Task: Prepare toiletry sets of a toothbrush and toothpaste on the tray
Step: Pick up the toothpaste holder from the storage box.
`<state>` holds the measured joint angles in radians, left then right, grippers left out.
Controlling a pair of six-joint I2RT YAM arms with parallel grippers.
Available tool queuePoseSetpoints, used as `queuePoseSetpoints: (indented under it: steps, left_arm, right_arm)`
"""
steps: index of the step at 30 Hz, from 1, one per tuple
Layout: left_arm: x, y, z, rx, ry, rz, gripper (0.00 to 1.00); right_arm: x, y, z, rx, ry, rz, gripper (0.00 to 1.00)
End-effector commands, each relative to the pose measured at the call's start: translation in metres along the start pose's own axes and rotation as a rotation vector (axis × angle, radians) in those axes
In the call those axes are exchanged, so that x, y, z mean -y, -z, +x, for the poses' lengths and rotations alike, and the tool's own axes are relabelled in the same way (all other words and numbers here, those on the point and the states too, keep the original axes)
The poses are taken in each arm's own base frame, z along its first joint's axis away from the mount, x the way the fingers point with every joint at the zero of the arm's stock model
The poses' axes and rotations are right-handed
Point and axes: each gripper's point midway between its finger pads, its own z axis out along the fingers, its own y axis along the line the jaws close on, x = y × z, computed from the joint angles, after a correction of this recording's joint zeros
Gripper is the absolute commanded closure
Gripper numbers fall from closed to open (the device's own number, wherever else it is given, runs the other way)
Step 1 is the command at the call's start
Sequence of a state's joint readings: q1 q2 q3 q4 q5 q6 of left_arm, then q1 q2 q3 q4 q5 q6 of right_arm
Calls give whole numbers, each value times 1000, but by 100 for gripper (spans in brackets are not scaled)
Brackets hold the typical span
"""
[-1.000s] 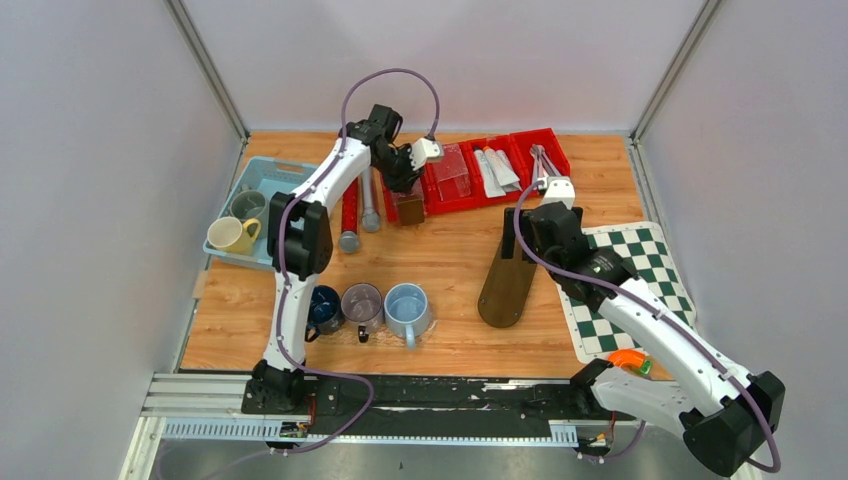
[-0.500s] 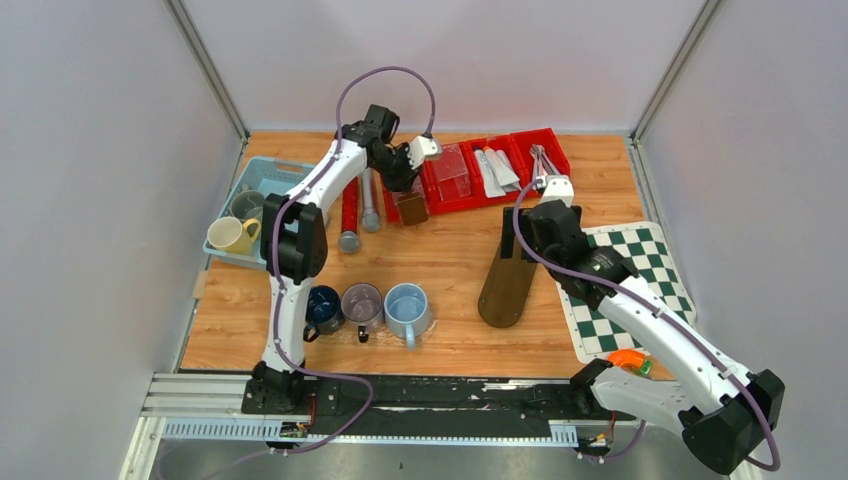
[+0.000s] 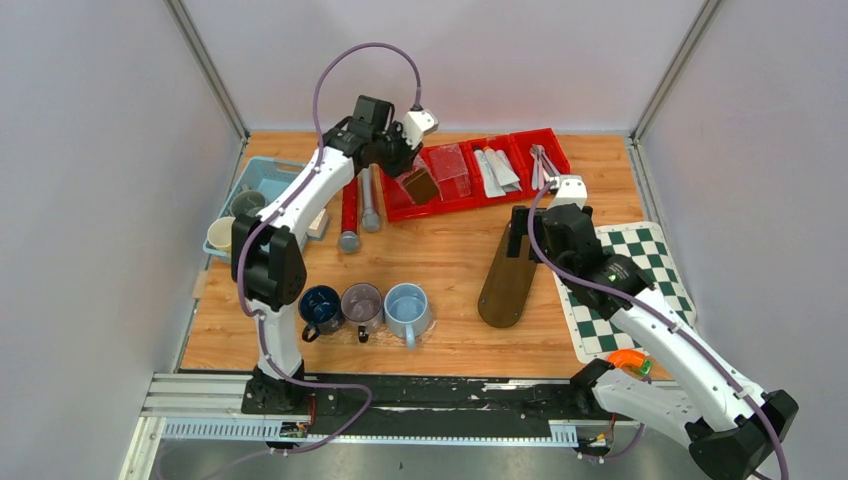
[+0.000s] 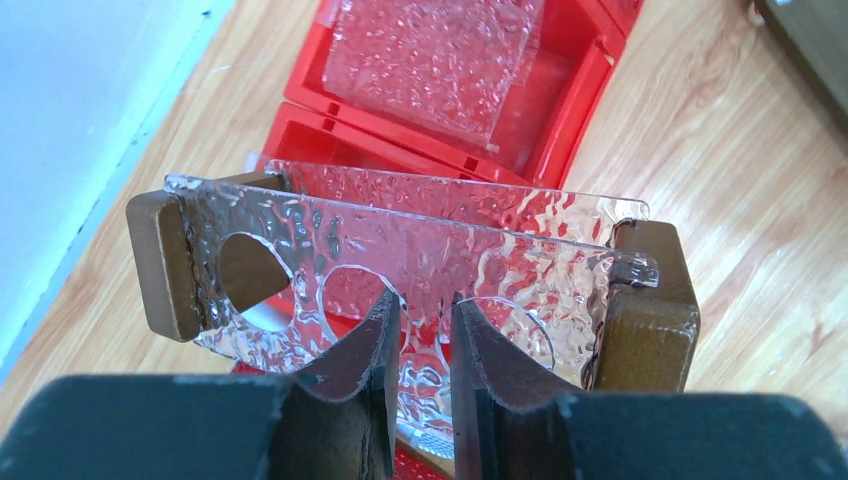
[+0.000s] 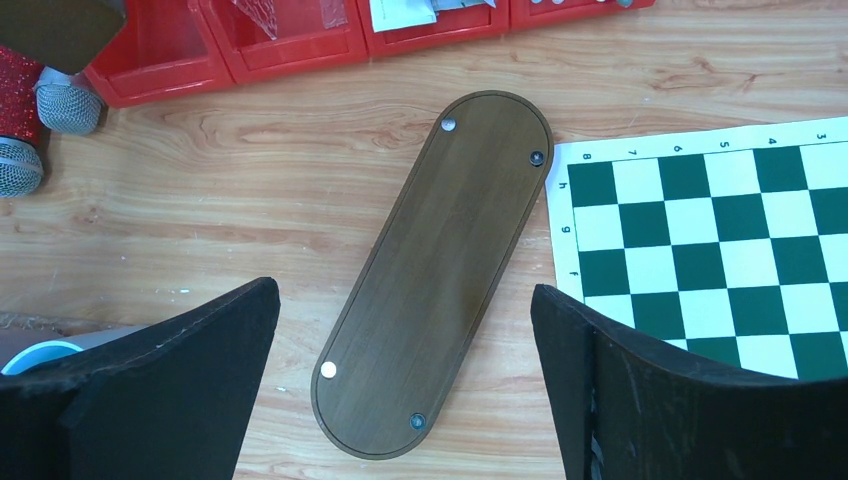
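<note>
My left gripper [image 4: 425, 300] is shut on the front plate of a clear textured rack [image 4: 330, 235] with brown wooden end blocks. It holds the rack tilted in the air over the left red bin [image 3: 400, 205]. Seen from above, the rack [image 3: 422, 185] hangs just below the left gripper [image 3: 408, 168]. White toothpaste tubes [image 3: 497, 170] lie in the middle red bin, and thin pale toothbrushes [image 3: 541, 160] in the right one. The dark brown oval tray [image 5: 440, 270] lies bare on the table. My right gripper [image 5: 405, 290] hovers above it, wide open and holding nothing.
Three mugs [image 3: 365, 305] stand in a row at the front left. A blue basket [image 3: 262, 180] with two more mugs sits at the left edge. A red cylinder [image 3: 349, 215] and a grey cylinder [image 3: 370, 200] lie beside the bins. A green chessboard mat [image 3: 625, 290] lies right of the tray.
My left gripper closed further on the clear rack, then lifted it up out of the left red bin. My right arm shifted slightly right.
</note>
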<state>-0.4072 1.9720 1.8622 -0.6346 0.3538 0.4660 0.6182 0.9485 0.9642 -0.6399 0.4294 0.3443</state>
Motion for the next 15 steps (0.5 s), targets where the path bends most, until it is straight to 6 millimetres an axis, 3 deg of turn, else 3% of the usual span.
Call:
queuePoseSetpoints:
  steps: [1, 5, 15]
  left_arm:
    - [-7, 46, -68, 163, 106, -223, 100]
    - [-2, 62, -64, 142, 246, -363, 100]
    - [39, 77, -5, -18, 580, -475, 100]
  right_arm:
    - [2, 11, -23, 71, -29, -5, 0]
    - [5, 13, -23, 79, -28, 3, 0]
    - [11, 20, -19, 97, -37, 5, 0]
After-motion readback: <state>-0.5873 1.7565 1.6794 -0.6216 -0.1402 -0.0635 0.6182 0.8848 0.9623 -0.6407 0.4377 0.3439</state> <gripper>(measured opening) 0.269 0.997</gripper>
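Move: The toothpaste holder is already pinched in the left fingers, its middle a few centimetres below the hand point. Its emptied compartment of the storage box lies about 15 cm below the left hand, 1 cm farther out and 1 cm left; the grey microphone is some 9 cm left and 2 cm back, and the light blue mug about 27 cm back, level sideways, both roughly 16 cm lower. From the right hand, the holder lies some 17 cm ahead, 26 cm left and 5 cm lower. Keeping its pinch on the toothpaste holder's clear side, the left hand climbs about 3 cm more, then draws back towards the base by roughly 5 cm, away from the storage box, the wrist turning some 30 degrees counter-clockwise on the way. The right hand, open and empty, eases up a little over the brown board. ##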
